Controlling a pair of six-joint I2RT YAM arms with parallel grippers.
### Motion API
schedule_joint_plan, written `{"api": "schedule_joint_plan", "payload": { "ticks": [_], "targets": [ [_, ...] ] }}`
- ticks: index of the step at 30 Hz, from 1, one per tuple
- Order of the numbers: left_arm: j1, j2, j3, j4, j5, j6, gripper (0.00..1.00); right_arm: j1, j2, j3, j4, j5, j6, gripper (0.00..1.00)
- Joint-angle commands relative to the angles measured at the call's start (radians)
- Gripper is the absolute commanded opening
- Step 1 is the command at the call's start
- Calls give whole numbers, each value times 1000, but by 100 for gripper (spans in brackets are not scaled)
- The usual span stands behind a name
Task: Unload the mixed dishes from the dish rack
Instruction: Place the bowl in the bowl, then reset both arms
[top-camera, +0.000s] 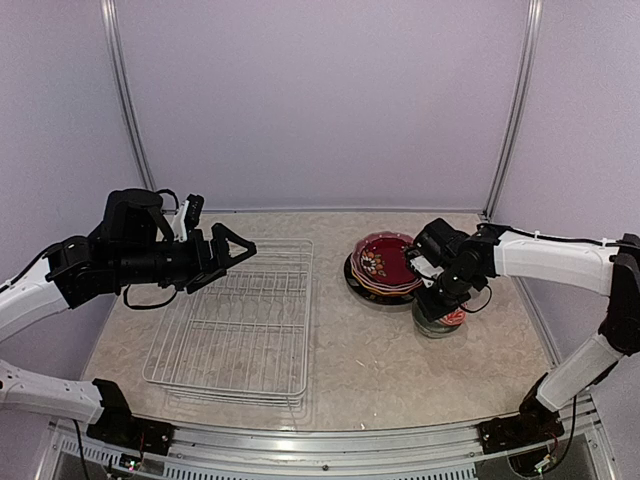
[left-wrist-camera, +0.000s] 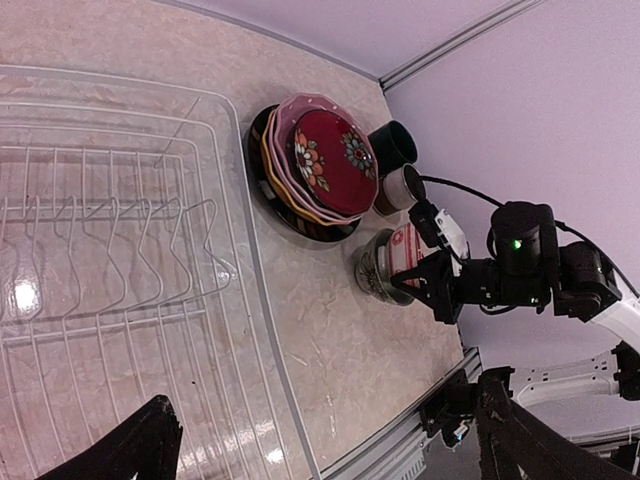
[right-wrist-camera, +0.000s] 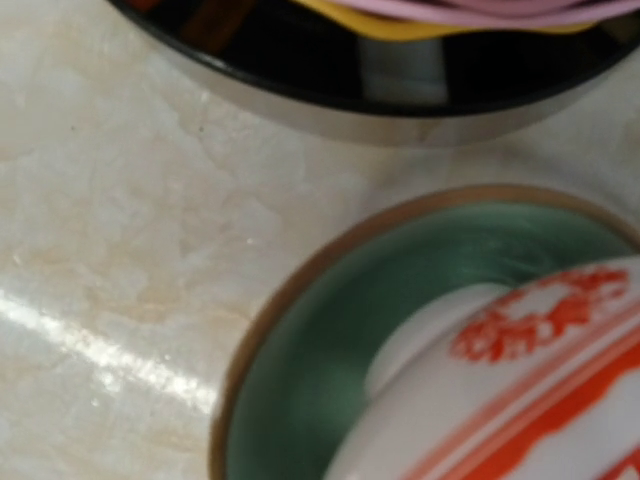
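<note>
The white wire dish rack (top-camera: 235, 330) holds no dishes; it also shows in the left wrist view (left-wrist-camera: 100, 250). My left gripper (top-camera: 233, 254) hovers open and empty over the rack's far left edge, with its fingers wide apart (left-wrist-camera: 330, 450). The black, yellow and pink plates (top-camera: 352, 275) are stacked right of the rack with the dark red floral bowl (top-camera: 383, 262) on top. My right gripper (top-camera: 440, 298) is shut on the red-patterned white bowl (right-wrist-camera: 520, 380), tilted inside the pale-green cup (right-wrist-camera: 320, 340). A teal cup (left-wrist-camera: 393, 143) and a brown-white cup (left-wrist-camera: 400, 187) stand beside the stack.
The beige marble table (top-camera: 380, 370) has pale walls on three sides and a metal rail (top-camera: 330, 440) along its near edge. The black plate's rim (right-wrist-camera: 400, 70) lies close behind the green cup.
</note>
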Motion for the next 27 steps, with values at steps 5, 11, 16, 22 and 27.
{"api": "schedule_joint_plan", "payload": {
  "ticks": [5, 11, 16, 22, 27],
  "targets": [
    [13, 9, 14, -27, -9, 16, 99, 50, 50, 75, -38, 52, -7, 14],
    [23, 12, 14, -25, 7, 18, 99, 73, 59, 122, -68, 53, 2, 31],
    [36, 5, 3, -25, 17, 16, 99, 82, 41, 163, -94, 59, 14, 33],
    [76, -3, -6, -22, 78, 29, 99, 84, -9, 182, -30, 5, 19, 38],
    [181, -12, -18, -42, 167, 21, 99, 80, -55, 198, 64, -57, 0, 75]
  ]
}}
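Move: The right hand still pinches the rim of the tilted red-and-white bowl, low over the green bowl, whose middle is about 3 cm right of the hand, 1 cm back and 4 cm below. The plate stack lies some 10 cm ahead and 9 cm left of the right hand, 7 cm lower; the brown mug stands about 9 cm ahead and 8 cm right, 5 cm lower. From the left hand, the green bowl is roughly 43 cm right, 3 cm ahead and 24 cm down. Ease the right gripper slightly down and to the left and open the fingers, letting go of the red-and-white bowl's rim in the green bowl. Go on left while rising, about 4 cm left and 5 cm up in all, away from the nested bowls, opening to a little over half. Drift the empty left gripper some 2 cm forward and left. ##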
